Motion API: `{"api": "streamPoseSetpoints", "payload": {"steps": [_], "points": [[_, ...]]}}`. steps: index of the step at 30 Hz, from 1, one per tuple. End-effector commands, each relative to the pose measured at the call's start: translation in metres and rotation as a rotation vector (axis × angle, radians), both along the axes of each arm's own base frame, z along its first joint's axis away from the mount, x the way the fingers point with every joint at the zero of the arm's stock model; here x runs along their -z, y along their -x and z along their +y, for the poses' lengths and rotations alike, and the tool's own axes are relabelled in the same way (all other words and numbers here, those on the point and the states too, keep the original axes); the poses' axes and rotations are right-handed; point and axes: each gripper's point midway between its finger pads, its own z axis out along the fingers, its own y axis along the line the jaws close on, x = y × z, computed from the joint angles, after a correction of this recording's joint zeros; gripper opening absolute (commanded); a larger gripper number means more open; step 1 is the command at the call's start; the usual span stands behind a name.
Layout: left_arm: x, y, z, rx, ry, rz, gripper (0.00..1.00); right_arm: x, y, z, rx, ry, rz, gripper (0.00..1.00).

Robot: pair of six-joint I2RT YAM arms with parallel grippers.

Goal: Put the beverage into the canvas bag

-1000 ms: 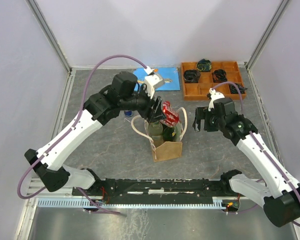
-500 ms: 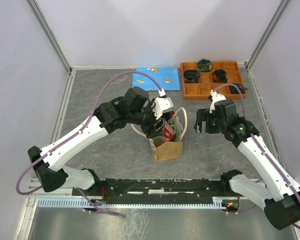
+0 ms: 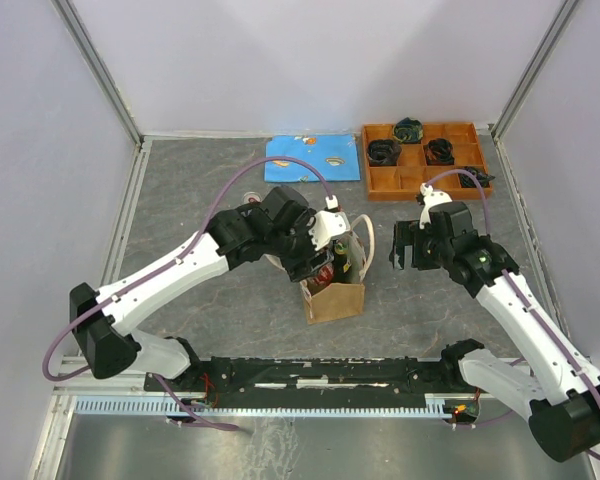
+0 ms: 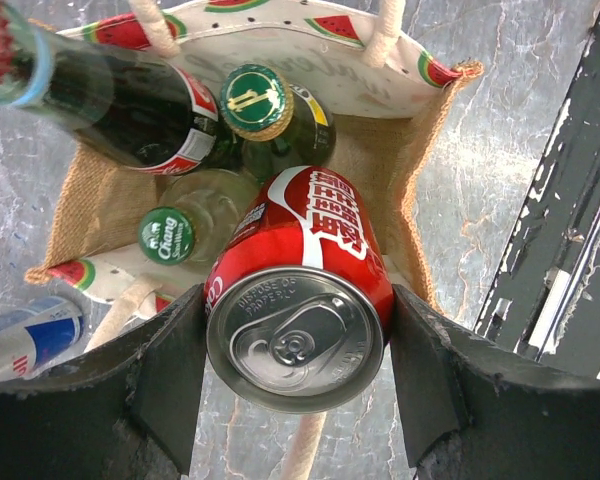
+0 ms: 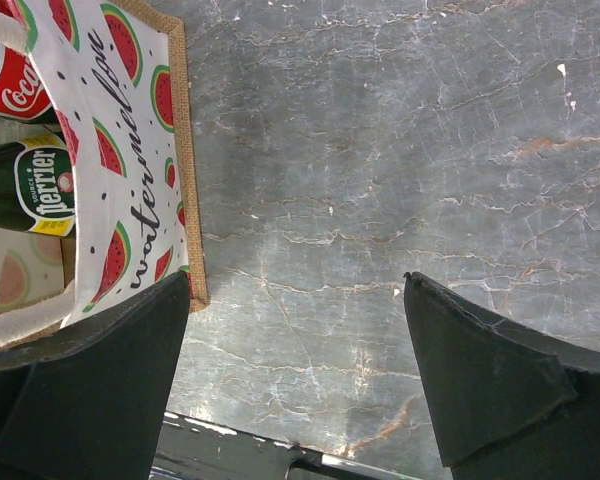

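Observation:
In the left wrist view a red cola can [image 4: 300, 290], the beverage, is clamped between the two black fingers of my left gripper [image 4: 295, 345], top end toward the camera. It hangs in the open mouth of the canvas bag [image 4: 420, 170], a tan tote with a watermelon-print outside. Three bottles stand inside the bag: a dark cola bottle [image 4: 130, 110], a green gold-capped one [image 4: 270, 110] and a clear green-capped one [image 4: 175, 235]. From above, the left gripper [image 3: 327, 265] is at the bag's [image 3: 338, 300] top. My right gripper [image 3: 410, 245] stands open and empty to the bag's right, above bare table [image 5: 298, 330].
A blue-and-white can [image 4: 25, 335] stands on the table just outside the bag. An orange compartment tray [image 3: 425, 190] with dark items and a blue mat [image 3: 313, 158] sit at the back. A black rail [image 3: 320, 372] runs along the near edge.
My left gripper has swung from above the bag down into its mouth, carrying the red can with it. The right arm has barely moved.

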Motion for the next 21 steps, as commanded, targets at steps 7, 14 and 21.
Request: {"api": "streamPoseSetpoints", "payload": {"steps": [7,14,21], "points": [[0.014,-0.002,-0.018,0.088,-0.036,-0.072,0.03,-0.009,0.003,-0.009,0.016,0.013,-0.046,0.96],[0.038,0.0,-0.023,0.101,-0.077,-0.046,0.03,-0.009,0.01,-0.015,0.029,0.027,-0.05,0.96],[0.058,0.0,-0.03,0.093,-0.1,0.003,0.03,-0.01,0.013,-0.018,0.024,0.041,-0.05,0.96]]}}
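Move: The left hand holds the red Coke can, with the free space at the near end of the canvas bag about 12 cm below it, 2 cm back and 4 cm to its right. The green bottle stands about 3 cm ahead and 5 cm right, the clear bottle straight ahead some 5 cm, and the cola bottle about 8 cm ahead and 4 cm right. From the empty right hand, that free space is roughly 15 cm left and 6 cm back. Keeping its grip on the can, the left hand sinks steadily about 7 cm into the bag's near end, easing only about a centimetre back and to the right while its fingers tip some 10 degrees steeper, so the can goes down between the bottles and the near wall. The open, empty right hand drifts a couple of centimetres back and to the right, away from the bag. ##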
